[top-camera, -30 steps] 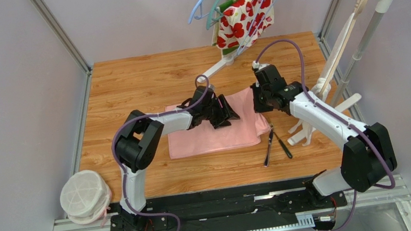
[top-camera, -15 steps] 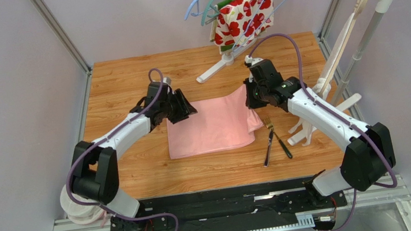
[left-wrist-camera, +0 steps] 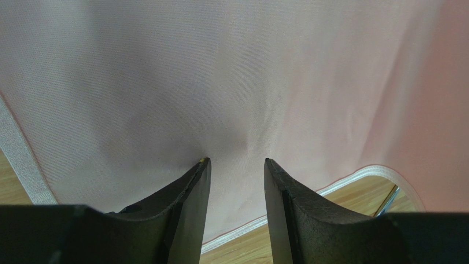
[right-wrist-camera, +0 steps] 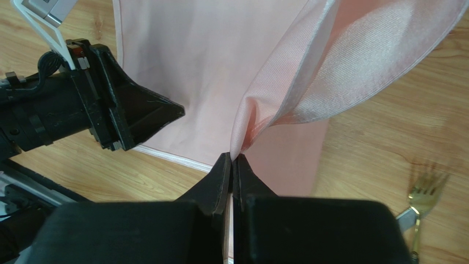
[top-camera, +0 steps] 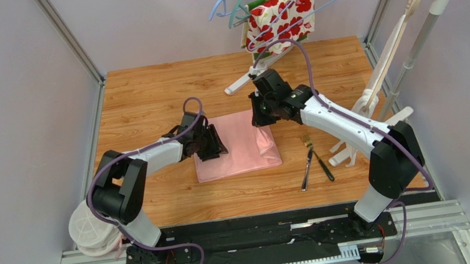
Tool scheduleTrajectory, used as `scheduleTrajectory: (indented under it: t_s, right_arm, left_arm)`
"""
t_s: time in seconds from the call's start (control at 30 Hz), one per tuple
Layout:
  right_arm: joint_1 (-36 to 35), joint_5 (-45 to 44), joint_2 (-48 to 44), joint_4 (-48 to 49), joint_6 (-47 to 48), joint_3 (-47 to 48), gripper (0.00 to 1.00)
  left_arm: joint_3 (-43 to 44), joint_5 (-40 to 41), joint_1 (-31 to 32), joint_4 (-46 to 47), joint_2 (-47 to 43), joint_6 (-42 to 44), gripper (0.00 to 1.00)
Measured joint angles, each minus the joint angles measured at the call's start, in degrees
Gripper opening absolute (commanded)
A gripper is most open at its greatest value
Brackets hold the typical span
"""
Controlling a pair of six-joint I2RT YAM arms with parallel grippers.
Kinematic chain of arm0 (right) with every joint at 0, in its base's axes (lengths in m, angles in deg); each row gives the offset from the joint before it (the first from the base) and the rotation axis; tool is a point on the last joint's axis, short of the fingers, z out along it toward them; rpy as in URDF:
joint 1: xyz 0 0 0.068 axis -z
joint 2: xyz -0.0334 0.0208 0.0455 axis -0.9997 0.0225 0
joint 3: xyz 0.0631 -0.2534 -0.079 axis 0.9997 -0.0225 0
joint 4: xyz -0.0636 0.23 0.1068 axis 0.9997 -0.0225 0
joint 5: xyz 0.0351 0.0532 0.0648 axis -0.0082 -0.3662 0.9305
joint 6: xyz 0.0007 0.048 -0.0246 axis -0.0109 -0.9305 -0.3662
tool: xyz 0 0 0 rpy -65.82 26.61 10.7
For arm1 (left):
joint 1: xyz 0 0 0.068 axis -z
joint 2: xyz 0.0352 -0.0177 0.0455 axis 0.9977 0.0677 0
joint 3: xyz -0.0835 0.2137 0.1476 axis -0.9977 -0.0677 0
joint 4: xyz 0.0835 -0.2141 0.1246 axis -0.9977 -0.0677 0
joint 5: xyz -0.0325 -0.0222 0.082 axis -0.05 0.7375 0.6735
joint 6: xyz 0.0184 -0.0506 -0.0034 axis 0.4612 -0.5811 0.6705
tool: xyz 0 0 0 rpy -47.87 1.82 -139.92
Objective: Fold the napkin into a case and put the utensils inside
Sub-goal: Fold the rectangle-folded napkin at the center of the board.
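The light-pink napkin (top-camera: 237, 154) lies flat mid-table, its right part lifted and curled over to the left. My right gripper (top-camera: 258, 119) is shut on that lifted fold (right-wrist-camera: 286, 104), pinching the cloth at its tips (right-wrist-camera: 232, 158). On the napkin's left part my left gripper (top-camera: 216, 146) stands open, its tips (left-wrist-camera: 236, 162) pressing on the flat cloth (left-wrist-camera: 247, 82) with nothing between them. A fork (top-camera: 307, 155) and a darker thin utensil (top-camera: 324, 166) lie on the wood to the right of the napkin; the fork's tines (right-wrist-camera: 426, 188) show in the right wrist view. No case shows.
A red-and-white floral cloth (top-camera: 280, 19) hangs with blue hangers on a rail at the back. A white rack (top-camera: 379, 93) stands at the right edge. A white round object (top-camera: 95, 224) sits at the near left corner. Bare wood surrounds the napkin.
My right gripper has carried the napkin's right edge up and leftward, folding it over. My left gripper left the napkin's middle, swung left, then settled on the left part with narrower jaws.
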Motion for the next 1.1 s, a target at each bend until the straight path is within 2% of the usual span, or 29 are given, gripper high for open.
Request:
scheduleTrajectory:
  t_s: [0.23, 0.63, 0.8, 0.93, 1.1]
  right_arm:
    - [-1.79, 3.61, 5.14, 2.95, -5.14, 1.46, 0.0]
    - [-3.48, 10.69, 7.52, 9.33, -11.85, 1.46, 0.0]
    - [-3.48, 12.11, 8.72, 11.17, -13.09, 1.42, 0.0]
    - [-3.45, 12.66, 9.09, 11.61, -13.49, 1.42, 0.0]
    - [-3.45, 13.62, 9.42, 12.41, -13.94, 1.42, 0.0]
  left_arm:
    - [-0.33, 0.11, 0.35, 1.14, 0.02, -0.13, 0.5]
    - [-0.74, 0.28, 0.72, 2.08, -0.13, -0.44, 0.5]
    - [-0.72, 1.16, 0.68, -2.43, -2.38, -0.39, 0.51]
    - [-0.72, 1.33, -1.18, -8.11, -8.31, -0.15, 0.5]
    - [-0.72, 1.46, -6.71, -10.01, -12.5, 0.79, 0.48]
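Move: The right hand holds the napkin's lifted right end; the middle of the napkin's left edge lies some 23 cm to its left, 2 cm farther out and 14 cm below. From the right hand, the fork is about 21 cm right and 8 cm back, the knife about 17 cm right and 11 cm back. The left hand's fingertips rest on the napkin, that left edge about 7 cm to its left and 3 cm ahead. Right hand carries the still-pinched napkin end about 9 cm left; late on, left hand lifts clear, leftward too. ##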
